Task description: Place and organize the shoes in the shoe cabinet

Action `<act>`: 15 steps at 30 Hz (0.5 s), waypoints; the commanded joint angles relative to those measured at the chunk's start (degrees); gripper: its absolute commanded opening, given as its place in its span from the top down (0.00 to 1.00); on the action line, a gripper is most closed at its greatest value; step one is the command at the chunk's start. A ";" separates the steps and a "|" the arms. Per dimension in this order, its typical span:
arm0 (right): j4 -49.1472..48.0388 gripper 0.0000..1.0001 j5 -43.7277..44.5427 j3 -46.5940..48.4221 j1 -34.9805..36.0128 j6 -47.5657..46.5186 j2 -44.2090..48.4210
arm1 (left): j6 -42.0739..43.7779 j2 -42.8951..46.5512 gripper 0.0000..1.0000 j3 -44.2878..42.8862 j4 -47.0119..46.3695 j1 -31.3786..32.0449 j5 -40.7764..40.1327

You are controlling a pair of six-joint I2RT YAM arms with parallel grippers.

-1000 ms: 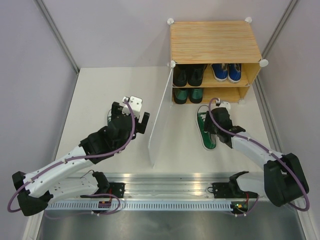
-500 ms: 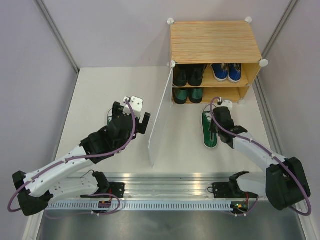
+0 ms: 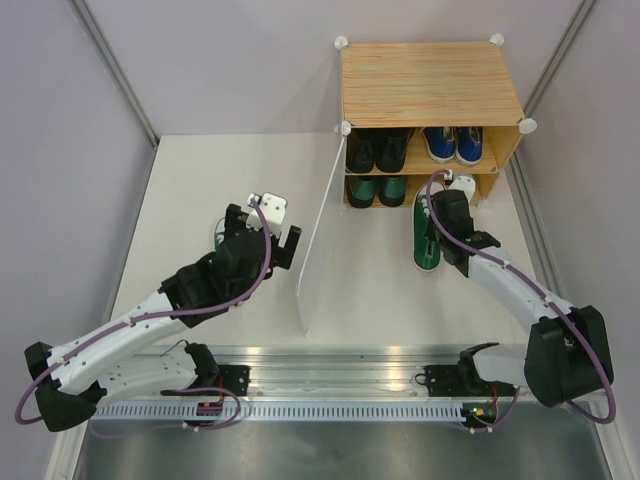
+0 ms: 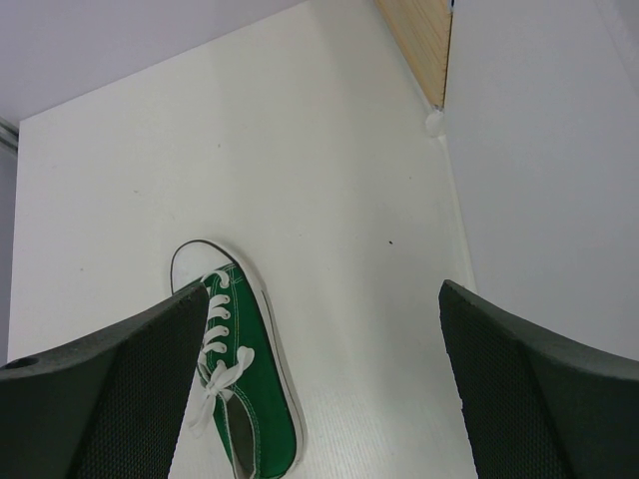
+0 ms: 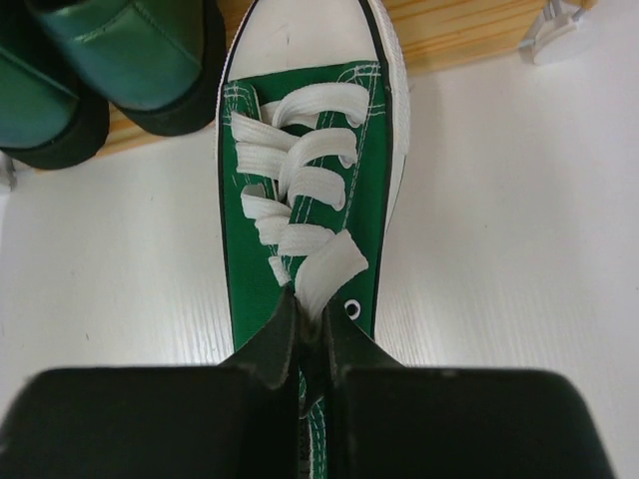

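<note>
The wood-grain shoe cabinet (image 3: 430, 85) stands at the back right. Its upper shelf holds black dress shoes (image 3: 378, 148) and blue sneakers (image 3: 452, 143); the lower shelf holds dark green leather shoes (image 3: 378, 190) on its left. My right gripper (image 3: 440, 215) is shut on the tongue and laces of a green white-toed sneaker (image 5: 305, 170), gripper (image 5: 312, 329). The sneaker's toe touches the lower shelf's front edge beside the dark green shoes (image 5: 130, 60). My left gripper (image 4: 321, 299) hangs open above the table. The other green sneaker (image 4: 245, 389) lies under its left finger.
The translucent white door panel (image 3: 318, 240) stands swung open between the two arms, just right of my left gripper. A white corner connector (image 5: 554, 25) sits at the cabinet's foot, right of the held sneaker. Purple walls enclose the table.
My right gripper has shut on the green sneaker and carried it forward to the cabinet's lower shelf. The left arm has not moved.
</note>
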State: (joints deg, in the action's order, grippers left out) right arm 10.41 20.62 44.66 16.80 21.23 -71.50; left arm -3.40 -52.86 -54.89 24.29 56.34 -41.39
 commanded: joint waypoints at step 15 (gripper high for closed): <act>-19.90 0.99 -6.73 13.07 -7.83 -7.17 -17.34 | 0.23 0.22 0.02 -0.92 -0.12 -0.26 0.96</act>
State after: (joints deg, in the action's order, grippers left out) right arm 0.67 15.81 52.25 9.37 15.92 -87.29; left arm -3.40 -52.86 -54.89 24.32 56.34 -41.36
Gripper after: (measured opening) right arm 0.046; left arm 0.979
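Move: The right hand holds the green sneaker by its laces, toe forward. The free lower slot's middle is some 19 cm ahead, 2 cm right and 6 cm below. The nearer teal shoe stands about 19 cm ahead, 10 cm left and 6 cm down; the nearer blue shoe on the shelf above is roughly 20 cm ahead, 1 cm right, 8 cm up. From the left hand the slot lies about 27 cm ahead, 44 cm right, 20 cm below. Still pinching the sneaker by its laces with shut fingers, the right hand carries it toe-first into the lower compartment, beneath the middle board and beside the teal shoes. It goes about 7 cm forward, drifting some 2.5 cm right and, after a level start, sinking a little, with the wrist's tilt unchanged. ##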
